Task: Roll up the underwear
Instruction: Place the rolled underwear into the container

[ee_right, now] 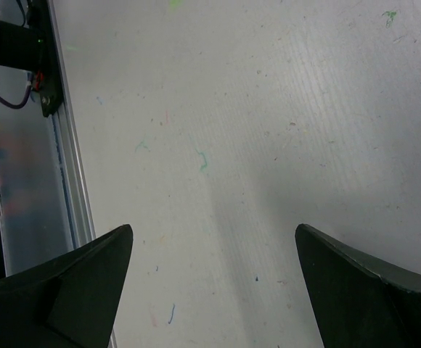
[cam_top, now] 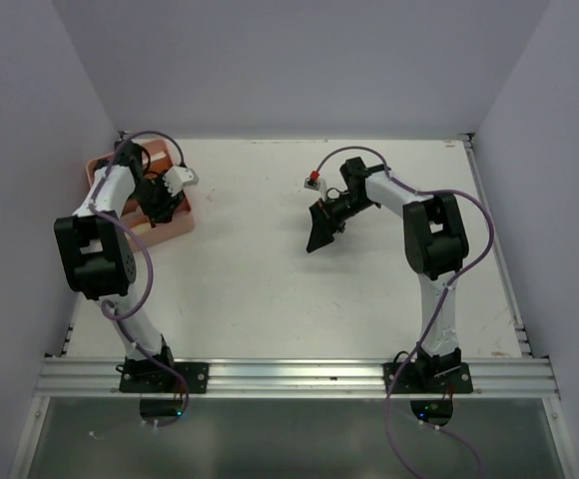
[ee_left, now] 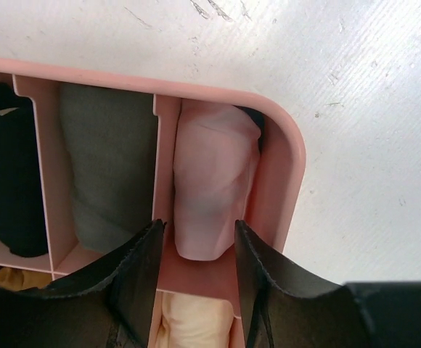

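A pale pink rolled underwear (ee_left: 210, 188) lies in the corner compartment of the pink tray (ee_left: 283, 167). A dark olive underwear (ee_left: 109, 174) fills the compartment beside it. My left gripper (ee_left: 199, 228) hovers over the tray (cam_top: 175, 228), jaws open. Its black fingertips (ee_left: 149, 239) straddle the near end of the pink roll without pinching it. My right gripper (ee_right: 214, 235) is wide open over bare white table with nothing between its fingers, and in the top view it (cam_top: 321, 232) sits mid-table.
A black garment (ee_left: 7, 188) and a cream one (ee_left: 192, 322) occupy other tray compartments. A small white part with a red top (cam_top: 313, 180) sits on the right arm's wrist. The metal rail (ee_right: 65, 174) marks the table's near edge.
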You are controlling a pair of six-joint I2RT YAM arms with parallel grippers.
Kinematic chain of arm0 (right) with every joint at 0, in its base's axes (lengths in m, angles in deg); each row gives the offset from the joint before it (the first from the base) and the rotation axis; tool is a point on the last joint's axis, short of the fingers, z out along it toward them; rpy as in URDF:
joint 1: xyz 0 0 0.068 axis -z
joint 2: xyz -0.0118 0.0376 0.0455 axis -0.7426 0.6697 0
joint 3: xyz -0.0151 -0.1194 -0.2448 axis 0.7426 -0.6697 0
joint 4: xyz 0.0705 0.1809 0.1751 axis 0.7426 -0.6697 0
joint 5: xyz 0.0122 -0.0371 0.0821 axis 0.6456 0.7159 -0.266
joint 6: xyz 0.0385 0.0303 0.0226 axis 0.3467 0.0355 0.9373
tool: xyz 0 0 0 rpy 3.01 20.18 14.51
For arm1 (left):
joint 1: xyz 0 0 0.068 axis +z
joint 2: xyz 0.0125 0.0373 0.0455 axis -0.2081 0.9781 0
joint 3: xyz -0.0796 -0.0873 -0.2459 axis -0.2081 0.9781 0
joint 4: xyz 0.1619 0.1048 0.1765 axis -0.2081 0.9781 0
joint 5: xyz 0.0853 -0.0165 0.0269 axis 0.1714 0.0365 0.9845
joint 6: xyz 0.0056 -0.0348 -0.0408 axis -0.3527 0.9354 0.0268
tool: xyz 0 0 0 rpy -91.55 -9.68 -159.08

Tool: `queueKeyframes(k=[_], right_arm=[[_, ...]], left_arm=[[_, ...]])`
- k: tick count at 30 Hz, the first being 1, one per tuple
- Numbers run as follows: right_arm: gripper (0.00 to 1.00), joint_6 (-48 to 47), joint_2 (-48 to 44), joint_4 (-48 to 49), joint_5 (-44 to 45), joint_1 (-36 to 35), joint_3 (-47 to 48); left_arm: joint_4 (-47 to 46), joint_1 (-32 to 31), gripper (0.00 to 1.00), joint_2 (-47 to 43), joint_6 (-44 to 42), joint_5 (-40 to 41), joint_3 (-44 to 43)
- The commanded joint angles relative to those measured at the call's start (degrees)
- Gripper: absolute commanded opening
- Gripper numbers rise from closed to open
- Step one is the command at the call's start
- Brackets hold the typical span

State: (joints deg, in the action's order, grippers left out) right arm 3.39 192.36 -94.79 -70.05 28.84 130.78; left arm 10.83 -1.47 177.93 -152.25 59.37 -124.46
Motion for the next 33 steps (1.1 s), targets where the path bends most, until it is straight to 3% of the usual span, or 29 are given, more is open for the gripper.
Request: queueKeyframes(k=[1,8,13,14,15,16,18,20,22,24,28,33], right_arm=[[0.99,-1.22,-1.81,-0.83,-1.91,0.13,1.71],[0.99,-1.75,-2.95,-1.53,-1.65,0.22,1.36],[0.99,4.30,-6.99,2.59,0.45,0.22,-0.30],[0.99,5.54,-9.52,4.95,2.46,0.22,-1.53],[0.99,6.68,-10.77,6.02,3.96,0.22,-2.15],[0.99,8.43,-12.08,6.90,5.19,0.30,-2.85],[0.99,10.55,-16.90,9.97,8.78,0.57,-5.66],[0.99,13.36,-20.52,13.13,11.78,1.09,-9.16],[0.99,14.86,-25.61,14.20,16.87,1.45,-11.20],[0.99,15.83,-30.87,15.95,22.22,1.89,-14.89],[0.99,17.67,-37.56,16.75,27.24,4.43,-20.43],[0.99,18.03,-42.06,19.73,30.95,5.93,-29.39]], left_arm=[[-0.77,0.70,0.48,-3.17,0.40,-0.66,-2.69],[-1.21,0.97,0.49,-7.99,3.38,-6.09,-7.33],[3.43,0.27,0.53,-10.29,9.89,-12.59,-17.69],[4.23,-0.08,0.55,-10.37,12.07,-13.30,-18.15],[4.50,-1.13,0.69,-10.81,13.31,-14.09,-17.98],[3.89,-1.92,1.00,-12.29,14.46,-15.67,-15.98],[2.84,-5.16,1.00,-14.41,16.83,-16.12,-12.11],[-7.50,-8.16,1.00,-19.06,26.27,-12.45,-2.81],[-14.70,-13.34,1.00,-22.40,28.96,-10.42,2.30],[-23.74,-17.29,1.00,-25.21,36.85,-8.40,10.12],[-29.07,-22.14,1.00,-25.32,43.90,-4.96,17.69],[-34.15,-22.59,1.00,-26.98,46.37,-4.26,25.68]])
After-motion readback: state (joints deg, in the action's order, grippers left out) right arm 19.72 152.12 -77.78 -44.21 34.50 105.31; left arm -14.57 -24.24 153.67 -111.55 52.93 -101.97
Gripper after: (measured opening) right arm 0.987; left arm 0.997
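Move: The pink rolled underwear already lies in the container's near right compartment, about 1 cm back, 2 cm right and 5 cm below the half-open, empty left gripper. From that gripper, the gray roll is some 4 cm ahead, 1 cm right; the black roll 9 cm ahead, level sideways; the cream roll 5 cm back, 7 cm left, all about as low. From the right gripper the pink roll is roughly 6 cm ahead, 33 cm left and 3 cm lower. Lift the left gripper about 18 cm clear of the container, drifting slightly forward, and open its fingers fully near the top; then swing right and a little back, away from the pink roll, sinking over bare table about 19 cm right of the start, fingers tilting further rightward. Meanwhile raise the open right gripper some 10 cm and carry it as far right, turning clockwise. ##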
